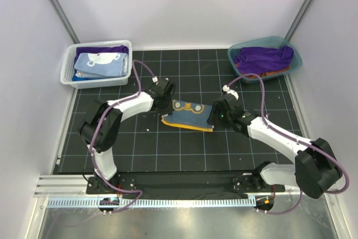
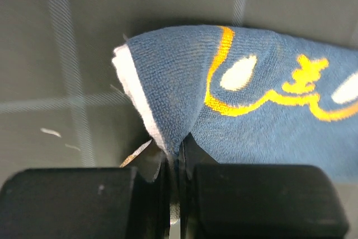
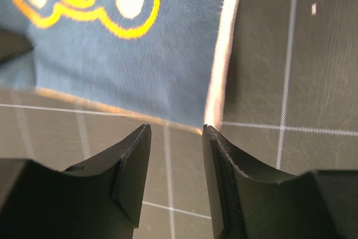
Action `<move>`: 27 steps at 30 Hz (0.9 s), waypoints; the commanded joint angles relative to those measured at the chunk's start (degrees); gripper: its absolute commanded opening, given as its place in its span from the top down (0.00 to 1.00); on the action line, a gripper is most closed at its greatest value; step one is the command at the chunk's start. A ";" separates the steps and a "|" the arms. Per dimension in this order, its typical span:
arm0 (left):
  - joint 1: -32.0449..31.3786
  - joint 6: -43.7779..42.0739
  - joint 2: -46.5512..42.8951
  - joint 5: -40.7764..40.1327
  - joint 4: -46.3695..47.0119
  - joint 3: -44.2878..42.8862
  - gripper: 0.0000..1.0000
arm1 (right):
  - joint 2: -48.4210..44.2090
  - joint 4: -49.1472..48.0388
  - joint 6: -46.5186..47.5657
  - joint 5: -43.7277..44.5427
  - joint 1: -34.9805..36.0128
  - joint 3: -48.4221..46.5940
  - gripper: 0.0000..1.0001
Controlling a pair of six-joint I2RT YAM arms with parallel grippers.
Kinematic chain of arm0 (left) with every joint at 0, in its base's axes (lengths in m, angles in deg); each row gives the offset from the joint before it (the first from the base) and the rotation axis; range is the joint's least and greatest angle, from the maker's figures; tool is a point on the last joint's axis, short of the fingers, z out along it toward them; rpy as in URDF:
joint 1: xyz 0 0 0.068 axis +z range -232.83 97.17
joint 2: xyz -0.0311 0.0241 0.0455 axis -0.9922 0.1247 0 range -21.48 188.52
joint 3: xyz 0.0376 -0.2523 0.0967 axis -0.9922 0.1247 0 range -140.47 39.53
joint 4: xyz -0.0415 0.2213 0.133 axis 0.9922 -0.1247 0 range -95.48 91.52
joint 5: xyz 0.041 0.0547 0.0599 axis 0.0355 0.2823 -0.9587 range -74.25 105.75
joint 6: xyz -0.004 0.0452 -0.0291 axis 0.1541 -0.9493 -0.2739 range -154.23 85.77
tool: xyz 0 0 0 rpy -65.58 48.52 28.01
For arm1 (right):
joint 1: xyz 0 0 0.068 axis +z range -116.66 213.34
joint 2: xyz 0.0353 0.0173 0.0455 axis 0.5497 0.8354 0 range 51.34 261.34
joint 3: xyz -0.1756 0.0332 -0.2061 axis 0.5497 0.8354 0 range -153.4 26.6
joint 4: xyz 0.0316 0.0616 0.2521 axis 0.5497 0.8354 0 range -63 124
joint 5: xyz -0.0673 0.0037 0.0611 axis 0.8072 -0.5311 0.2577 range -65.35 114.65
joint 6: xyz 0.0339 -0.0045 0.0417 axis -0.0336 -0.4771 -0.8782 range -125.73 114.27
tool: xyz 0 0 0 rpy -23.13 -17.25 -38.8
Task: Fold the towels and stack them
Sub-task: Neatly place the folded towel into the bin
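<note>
A navy towel [image 1: 187, 115] with yellow-orange print and a yellow-orange underside lies folded on the black grid mat in the middle. My left gripper [image 1: 165, 100] is at its left end, shut on a pinched-up corner of the towel [image 2: 268, 110], and the cloth bunches between the jaws of the left gripper [image 2: 178, 149]. My right gripper [image 1: 215, 117] stands open at the towel's right end. In the right wrist view the towel [image 3: 112, 60] with its pale edge lies just beyond the right gripper [image 3: 176, 130], and nothing is between its fingers.
A white mesh basket [image 1: 68, 76] at the back left holds a light blue towel [image 1: 100, 62] and a purple one [image 1: 114, 50]. A teal tub [image 1: 296, 60] at the back right holds a purple towel [image 1: 263, 57] over something orange [image 1: 268, 75].
</note>
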 commanded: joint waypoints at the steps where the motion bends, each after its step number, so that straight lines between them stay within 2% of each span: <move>1: 0.44 -7.36 3.20 -18.91 -11.85 -8.52 1.00 | -4.28 3.29 2.92 0.79 0.05 -5.96 0.50; 7: 1.41 -15.89 16.91 -39.36 -25.81 -32.42 1.00 | -6.31 3.82 5.03 -0.97 0.05 -6.77 0.50; 9: 2.72 -17.81 22.17 -43.00 -28.47 -41.18 1.00 | -7.01 4.08 5.82 -0.62 0.05 -6.24 0.50; 12: 5.27 -20.63 26.14 -47.84 -30.06 -48.85 1.00 | -7.72 3.29 6.62 -1.32 0.05 -4.57 0.50; 17: 9.58 -27.31 27.30 -53.99 -25.59 -53.89 1.00 | -8.16 1.97 8.19 -3.60 0.05 -2.46 0.50; 22: 15.90 -31.88 25.64 -53.13 -19.79 -54.78 1.00 | -9.21 2.94 10.31 -3.95 -0.03 -2.90 0.50; 27: 18.90 -34.52 25.02 -54.18 -15.31 -56.18 1.00 | -9.65 2.68 10.66 -5.19 0.05 -2.81 0.50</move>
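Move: The left hand, already pinching the folded towel's left end low over the mat, has the white bin's middle about 24 cm ahead and 30 cm to its left, with the blue towel stack in it. The held towel's middle is some 9 cm to the hand's right and 1 cm back. From the empty right hand the bin is roughly 27 cm ahead and 50 cm to the left. Left hand keeps its pinch, swinging forward, left and up some 30 cm towards the bin; right rises 5 cm. ##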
